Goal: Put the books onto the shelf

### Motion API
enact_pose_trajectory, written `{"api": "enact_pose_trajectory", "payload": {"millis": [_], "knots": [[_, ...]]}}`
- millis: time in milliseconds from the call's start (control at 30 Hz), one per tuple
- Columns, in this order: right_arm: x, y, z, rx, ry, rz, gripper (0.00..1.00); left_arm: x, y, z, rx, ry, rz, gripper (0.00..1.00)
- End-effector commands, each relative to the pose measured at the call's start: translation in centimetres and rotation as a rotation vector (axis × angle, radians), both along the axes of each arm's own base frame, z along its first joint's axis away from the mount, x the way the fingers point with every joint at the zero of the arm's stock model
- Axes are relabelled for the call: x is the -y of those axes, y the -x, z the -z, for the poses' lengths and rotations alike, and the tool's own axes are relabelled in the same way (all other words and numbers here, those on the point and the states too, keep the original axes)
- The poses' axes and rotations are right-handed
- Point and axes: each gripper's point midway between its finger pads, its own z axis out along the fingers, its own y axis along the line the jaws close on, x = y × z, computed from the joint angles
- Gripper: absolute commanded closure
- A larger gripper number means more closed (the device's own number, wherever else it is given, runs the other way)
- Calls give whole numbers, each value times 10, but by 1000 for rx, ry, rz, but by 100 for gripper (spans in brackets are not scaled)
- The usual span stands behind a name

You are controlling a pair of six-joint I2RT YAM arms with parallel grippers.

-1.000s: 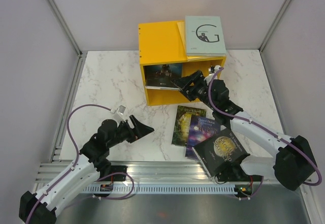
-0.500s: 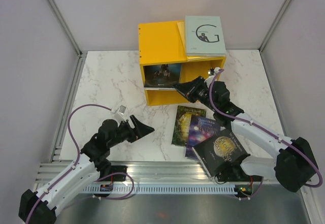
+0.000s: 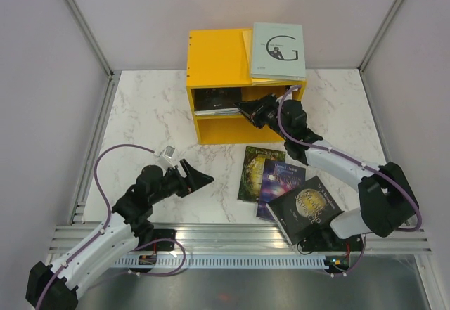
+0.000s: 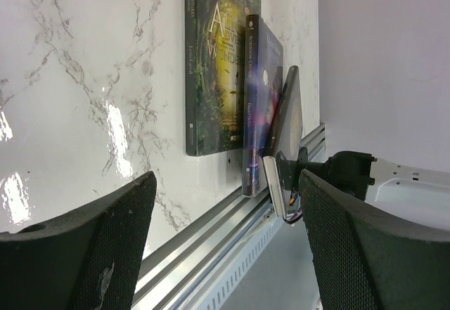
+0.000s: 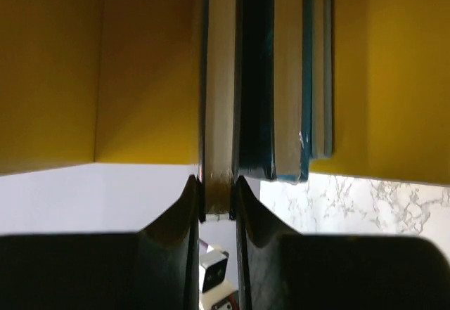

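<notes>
The yellow shelf [image 3: 218, 67] stands at the back of the table, and a grey book with a big "G" [image 3: 279, 50] lies on its top. My right gripper [image 3: 244, 106] reaches into the shelf's open front. In the right wrist view the right gripper [image 5: 218, 199] is shut on the pale page edge of a book [image 5: 219, 78] that lies flat on top of several other books [image 5: 288, 78] between the yellow walls. Three books lie on the table: a green one [image 3: 254, 173], a galaxy one [image 3: 280, 181] and a dark one [image 3: 306, 208]. My left gripper [image 3: 200, 178] hovers open left of them, holding nothing.
The left wrist view shows the left gripper [image 4: 225, 243] above the table's marble top, with the green book [image 4: 218, 64] and the galaxy book [image 4: 256, 106] ahead. Grey walls enclose the marble table [image 3: 148, 120].
My right gripper has shut on a book and pushed deeper into the shelf. The shelf has slid a little left and back. The left arm has not moved.
</notes>
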Motion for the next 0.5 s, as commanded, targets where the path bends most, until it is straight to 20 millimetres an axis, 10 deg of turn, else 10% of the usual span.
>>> {"api": "enact_pose_trajectory", "payload": {"millis": [0,200,400,467], "knots": [[-19,-12,-18,51,-37,-38,100,0,-4,-4,40,2,0,16],[-30,-20,-11,29,-65,-64,99,-1,-7,0,40,-17,-4,16],[-30,-9,-1,29,-49,-100,37,1,-7,3,30,-16,2,16],[-25,-2,-5,36,-37,-100,30,1,-7,3,30,-16,4,16]]}}
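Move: My right hand pinches the near right corner of the dark book. The pile it is going onto, on the left of the upper compartment, is centred about 11 cm ahead, 7 cm left and 3 cm below. The grey G book on the cabinet roof is roughly 12 cm ahead, 10 right and 10 up; the Alice book on the table lies about 12 cm back, 7 right and 24 down. From my left hand the pile is some 25 cm ahead, 7 right and 11 up. With my right hand I keep hold of the dark book's corner and push it about 2.5 cm deeper into the upper compartment over the pile, drifting about 1 cm left. Then I open my fingers to about two-thirds, letting go of the book, and lift about 1.5 cm with a slight roll while still drifting left. ##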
